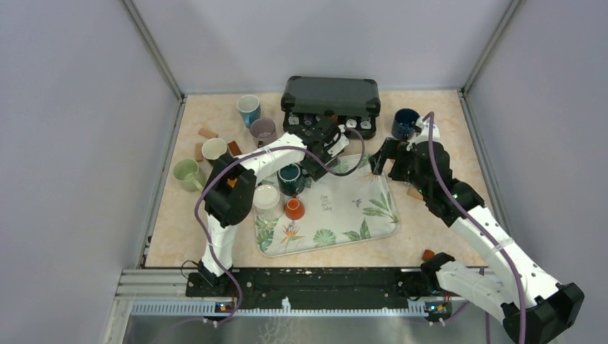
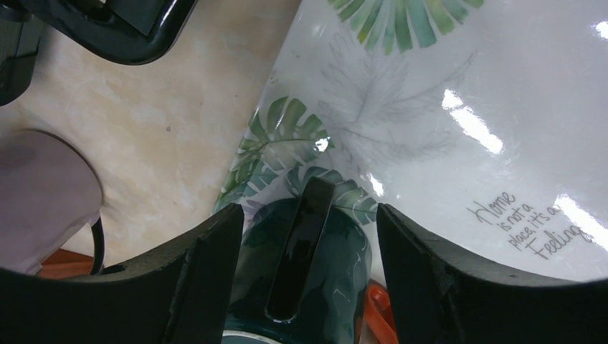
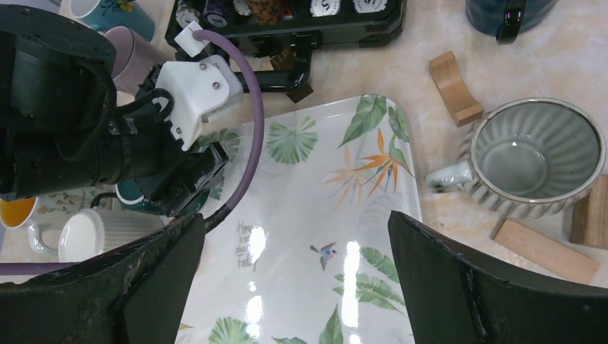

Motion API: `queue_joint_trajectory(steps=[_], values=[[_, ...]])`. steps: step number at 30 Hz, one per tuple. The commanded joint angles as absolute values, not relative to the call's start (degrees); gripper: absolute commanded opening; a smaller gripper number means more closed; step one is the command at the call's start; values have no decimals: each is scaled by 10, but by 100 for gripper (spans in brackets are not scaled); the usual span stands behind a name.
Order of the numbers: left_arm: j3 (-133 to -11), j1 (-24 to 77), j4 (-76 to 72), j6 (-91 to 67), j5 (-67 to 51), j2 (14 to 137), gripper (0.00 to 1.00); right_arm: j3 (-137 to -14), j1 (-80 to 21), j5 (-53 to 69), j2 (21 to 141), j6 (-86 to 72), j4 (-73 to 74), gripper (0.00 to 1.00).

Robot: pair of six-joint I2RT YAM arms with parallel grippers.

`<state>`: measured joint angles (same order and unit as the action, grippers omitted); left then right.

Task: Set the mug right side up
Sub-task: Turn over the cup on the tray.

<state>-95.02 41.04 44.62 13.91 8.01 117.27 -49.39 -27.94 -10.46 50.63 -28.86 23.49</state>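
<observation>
A dark green mug (image 1: 290, 178) stands on the leaf-print tray (image 1: 358, 215) near its back left corner. In the left wrist view the mug (image 2: 337, 265) shows its black handle (image 2: 301, 244) facing the camera and a pale ring at its near end. My left gripper (image 2: 310, 211) straddles the mug body; the left finger (image 2: 208, 265) looks against it, and a thin gap shows at the right finger (image 2: 423, 272). My right gripper (image 3: 295, 217) hangs open over the tray's (image 3: 308, 272) right part with nothing in it, also visible from above (image 1: 381, 161).
On the tray beside the green mug sit a white ribbed mug (image 1: 267, 197) and a small orange cup (image 1: 294, 208). A black case (image 1: 330, 97) stands behind. Several mugs line the left side, a navy mug (image 1: 405, 123) is at back right, and a grey ribbed mug (image 3: 534, 158) with wooden blocks lies right of the tray.
</observation>
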Motion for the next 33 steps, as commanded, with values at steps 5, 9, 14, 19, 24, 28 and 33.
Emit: queue_joint_trajectory(steps=[5,9,14,19,24,28,33], values=[[-948,411,436,153,68,1173,66,-496,-275,-112,495,-276,230,99],[-949,411,435,153,66,1182,56,-492,-275,-108,495,-276,228,99],[-963,411,441,148,50,1191,45,-488,-274,-110,492,-279,228,99],[-987,411,450,138,29,1201,37,-487,-274,-114,487,-279,230,99],[-1014,411,455,128,6,1210,29,-484,-274,-116,486,-283,230,99],[-1033,411,458,122,-14,1213,23,-480,-274,-113,487,-288,226,99],[-1046,410,453,108,-40,1207,18,-476,-274,-113,486,-295,222,99]])
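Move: The upturned dark green mug's handle is already between my left hand's open fingers. The mug's middle is about 5 cm to the left, 3 cm back and 1 cm lower. The small orange cup sits some 10 cm back and 4 cm left of that hand, the white mug about 9 cm back and 12 cm left, both 2 cm lower. From my right hand the green mug lies some 27 cm left, 4 cm ahead and 18 cm below. I close my left fingers from most of the way open until they pinch the green mug's handle, dipping about 1.5 cm as they narrow. Then I draw the mug about 3 cm to my right, away from the white mug, rising back by roughly a centimetre and leaning the wrist slightly; my grip effort rises at the end. ##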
